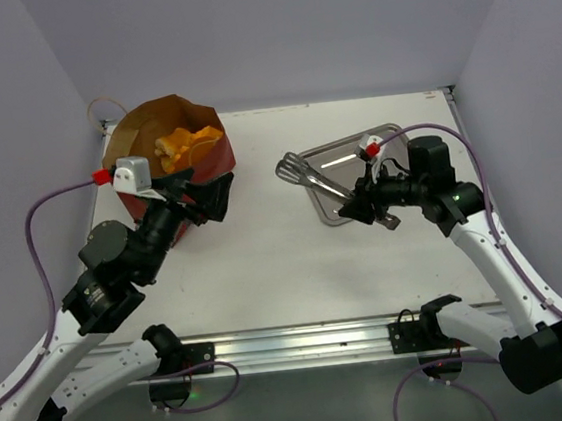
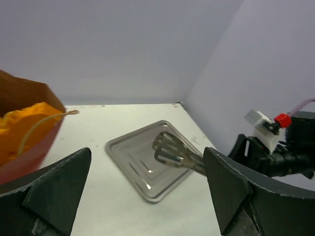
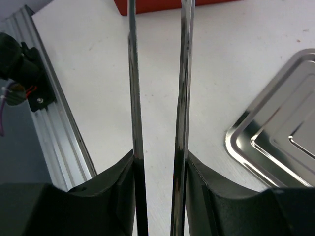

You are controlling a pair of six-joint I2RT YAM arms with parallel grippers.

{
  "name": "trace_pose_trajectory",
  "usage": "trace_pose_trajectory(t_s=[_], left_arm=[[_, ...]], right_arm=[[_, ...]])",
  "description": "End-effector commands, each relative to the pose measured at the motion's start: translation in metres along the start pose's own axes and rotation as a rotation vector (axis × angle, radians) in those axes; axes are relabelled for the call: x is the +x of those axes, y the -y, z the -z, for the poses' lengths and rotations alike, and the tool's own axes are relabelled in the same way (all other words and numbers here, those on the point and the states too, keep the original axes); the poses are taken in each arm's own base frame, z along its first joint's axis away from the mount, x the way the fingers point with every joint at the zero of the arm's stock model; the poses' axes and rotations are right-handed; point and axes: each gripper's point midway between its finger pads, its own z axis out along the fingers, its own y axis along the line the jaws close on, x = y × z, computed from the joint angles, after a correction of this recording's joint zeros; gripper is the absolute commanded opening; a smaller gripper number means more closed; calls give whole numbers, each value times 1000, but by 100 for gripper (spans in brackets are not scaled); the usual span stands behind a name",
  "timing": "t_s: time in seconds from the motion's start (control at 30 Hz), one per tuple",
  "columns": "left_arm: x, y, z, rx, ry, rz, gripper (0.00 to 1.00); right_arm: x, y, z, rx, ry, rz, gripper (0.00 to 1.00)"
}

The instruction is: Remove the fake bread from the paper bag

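The paper bag (image 1: 218, 163), dark red outside and brown inside, stands at the back left with golden-orange fake bread (image 1: 186, 145) showing in its mouth. My left gripper (image 1: 205, 196) hangs just in front of the bag, open and empty. In the left wrist view the bag (image 2: 29, 150) and bread (image 2: 19, 123) are at the left edge, outside the wide-apart fingers (image 2: 59, 187). My right gripper (image 1: 366, 208) is shut on metal tongs (image 1: 302, 171), whose tips reach over the tray's left corner with nothing in them. In the right wrist view both tong arms (image 3: 133, 98) run up between the pads.
A shiny metal tray (image 1: 360, 145) lies at the back right, seen also in the left wrist view as tray (image 2: 130, 157) and in the right wrist view as tray (image 3: 266, 142). An aluminium rail (image 1: 295, 342) runs along the near edge. Purple walls close in the back and sides.
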Motion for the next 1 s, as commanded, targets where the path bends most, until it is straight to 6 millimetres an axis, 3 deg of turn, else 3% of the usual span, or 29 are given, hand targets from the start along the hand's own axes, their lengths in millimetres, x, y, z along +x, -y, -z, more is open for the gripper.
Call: trace_pose_trajectory(t_s=[0.0, 0.13, 0.27, 0.3, 0.37, 0.4, 0.43, 0.5, 0.53, 0.6, 0.63, 0.67, 0.7, 0.73, 0.8, 0.83, 0.97], left_arm=[[-9, -43, 12, -221, -67, -206, 100], [-24, -56, 16, -315, -66, -268, 100], [-26, -63, 7, -381, -111, -359, 100], [-14, -66, -3, -399, -159, -398, 100], [-18, -72, -15, -425, -183, -436, 100], [-4, -75, -29, -409, -241, -454, 100], [-12, -94, -34, -458, -244, -451, 99], [-11, -100, -53, -406, -276, -423, 96], [-22, -119, -55, -449, -259, -404, 95], [-39, -124, -64, -427, -229, -364, 95], [-56, -146, -62, -486, -196, -328, 96], [-60, -159, -67, -499, -198, -301, 96], [-69, -157, -73, -449, -193, -267, 96], [-84, -184, -67, -509, -165, -219, 96], [-81, -203, -76, -494, -195, -162, 95], [-89, -231, -67, -554, -178, -128, 95], [-79, -285, -61, -631, -216, -73, 95]], right_arm=[[-7, 14, 11, 104, -1, 89, 43], [-6, 17, 12, 124, -5, 100, 45], [-6, 16, 14, 126, -1, 114, 44], [-6, 15, 15, 125, 2, 117, 44], [-7, 13, 15, 113, 7, 120, 44], [-7, 14, 16, 113, 9, 118, 44], [-8, 12, 16, 103, 14, 117, 44], [-7, 13, 18, 104, 18, 112, 44], [-8, 12, 19, 102, 24, 112, 44], [-7, 10, 21, 91, 33, 109, 44], [-8, 10, 22, 88, 38, 110, 44], [-8, 8, 21, 76, 39, 108, 44], [-7, 8, 22, 73, 40, 103, 44], [-6, 8, 21, 68, 40, 100, 44], [-5, 7, 21, 50, 42, 91, 44], [-5, 6, 20, 42, 44, 87, 44], [-4, 5, 19, 14, 53, 70, 44]])
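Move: From the left hand, empty and open, the paper bag's middle lies about 30 cm ahead, 18 cm left and 27 cm lower; the bread inside is some 33 cm ahead, 14 cm left and 29 cm below. The head of the tongs held by the other gripper is roughly 17 cm ahead, 14 cm right and 18 cm below this left hand. From the right hand, the bag is about 28 cm ahead, 41 cm left and 11 cm lower. Leftward and forward, the left hand sweeps high up towards the far left side of the open bag, first left about 5 cm, then mostly forward, then both at once, some 23 cm left and 19 cm forward in all. Its wrist swings counter-clockwise about 30 degrees and tips down about 20, fingers staying wide open. The right hand keeps its grip on the tongs, easing about 2 cm right. ##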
